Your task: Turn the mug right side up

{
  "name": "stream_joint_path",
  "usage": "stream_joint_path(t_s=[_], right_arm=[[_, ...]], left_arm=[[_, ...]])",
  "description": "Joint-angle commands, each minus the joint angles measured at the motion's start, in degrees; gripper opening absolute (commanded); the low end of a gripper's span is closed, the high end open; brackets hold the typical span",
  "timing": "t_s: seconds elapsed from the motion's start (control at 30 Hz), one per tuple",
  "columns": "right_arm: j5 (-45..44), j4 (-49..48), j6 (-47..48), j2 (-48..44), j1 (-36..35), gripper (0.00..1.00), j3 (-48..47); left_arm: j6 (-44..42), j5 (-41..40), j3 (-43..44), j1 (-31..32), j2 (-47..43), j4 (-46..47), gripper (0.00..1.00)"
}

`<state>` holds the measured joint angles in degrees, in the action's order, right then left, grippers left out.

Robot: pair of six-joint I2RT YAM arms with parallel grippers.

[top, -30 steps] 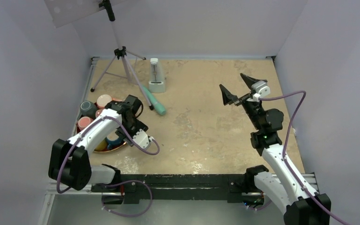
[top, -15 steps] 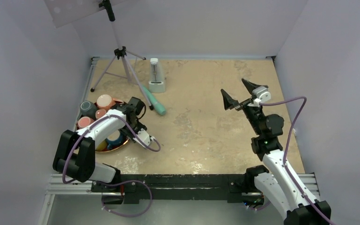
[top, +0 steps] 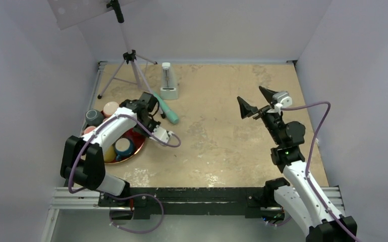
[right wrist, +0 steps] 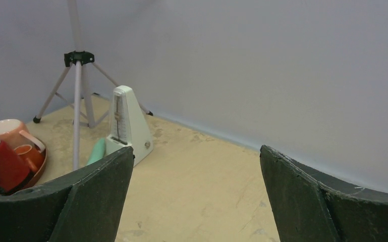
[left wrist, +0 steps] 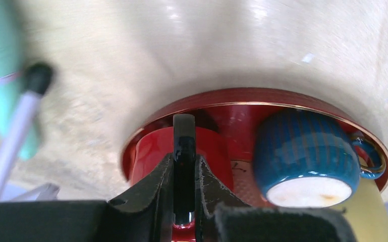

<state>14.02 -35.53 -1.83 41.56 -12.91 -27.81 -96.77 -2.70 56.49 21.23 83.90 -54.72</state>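
Observation:
The red mug [left wrist: 149,156] has a dark handle [left wrist: 184,133]. My left gripper [left wrist: 184,162] is shut on that handle, with the mug body just beyond the fingertips, over the near rim of the red tray [left wrist: 262,94]. In the top view the left gripper [top: 142,131] is at the tray's right edge, and the arm mostly hides the mug [top: 135,136]. In the right wrist view the mug [right wrist: 2,164] appears tilted at the far left. My right gripper [top: 256,101] is open, empty and raised over the right side of the table [top: 217,141].
The tray [top: 137,151] holds a blue mug [left wrist: 305,151] lying with its pale base showing, a yellow one [left wrist: 371,217], a pink one [top: 111,108], an orange one [right wrist: 28,154] and a dark one [top: 94,116]. A tripod [top: 131,63], metronome [top: 168,80] and teal cylinder [top: 167,112] stand behind.
My left gripper has swung away from me and to the right along the tray's edge, taking the red mug with it. The right gripper has shifted slightly.

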Motion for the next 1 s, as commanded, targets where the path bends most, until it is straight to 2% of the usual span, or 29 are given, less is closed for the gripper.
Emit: stream_joint_path(t_s=[0.0,0.1,0.2,0.4,0.5,0.57,0.7,0.87,0.97], right_arm=[[0.7,2.4,-5.7,2.7,-1.0,0.99,-4.4],[1.1,2.4,-9.4,6.5,-3.7,0.99,-6.1],[-1.0,2.9,-11.1,12.0,-9.9,0.99,-8.2],[7.1,2.5,-20.3,25.8,-15.2,0.99,-13.9],[10.0,6.7,-23.4,32.3,-16.8,0.99,-20.2],[14.1,5.8,-26.1,36.4,-17.9,0.98,-22.9],[24.5,-0.3,-31.3,41.3,-19.7,0.99,-25.5],[28.0,-0.9,-33.0,46.1,-20.0,0.97,-28.8],[32.3,-4.6,-35.7,48.9,-20.6,0.90,-30.4]], left_arm=[[18.8,9.1,15.7,0.1,0.5,-3.6,0.00],[30.6,12.4,22.3,-0.7,1.7,-5.4,0.00],[42.7,17.1,24.5,-2.6,1.5,-1.7,0.00],[79.2,32.9,34.8,-9.1,4.0,4.0,0.00],[93.9,39.1,33.5,-9.4,2.4,11.4,0.00],[101.4,43.7,32.4,-9.4,1.5,16.6,0.00],[108.0,49.8,34.1,-9.1,2.7,19.0,0.00],[110.8,52.7,34.9,-8.4,3.1,21.4,0.00],[111.3,53.4,34.9,-7.3,3.3,22.3,0.00]])
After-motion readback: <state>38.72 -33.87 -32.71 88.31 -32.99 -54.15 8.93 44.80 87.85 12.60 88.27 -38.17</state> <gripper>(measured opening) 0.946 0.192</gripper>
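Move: The left fingers already pinch the red mug's black handle; the mug is upside down within the tray's rim, its body some 4 cm left of that hand and level with it. The near end of the teal club is about 7 cm ahead and 15 cm right of the left hand, 4 cm lower. The blue mug sits roughly 8 cm back and 4 cm left of it. From the right hand the red mug is about 48 cm left, 2 cm back and 28 cm down. Keeping its pinch on the handle, the left hand lifts the red mug about 20 cm out of the tray and carries it some 15 cm right and a little forward, over the teal club's near end, swinging its fingers from straight down to point mostly rightward. The right hand, fingers staying wide open, sweeps about 24 cm left and 9 cm down towards the mug, turning counter-clockwise and tipping down. ##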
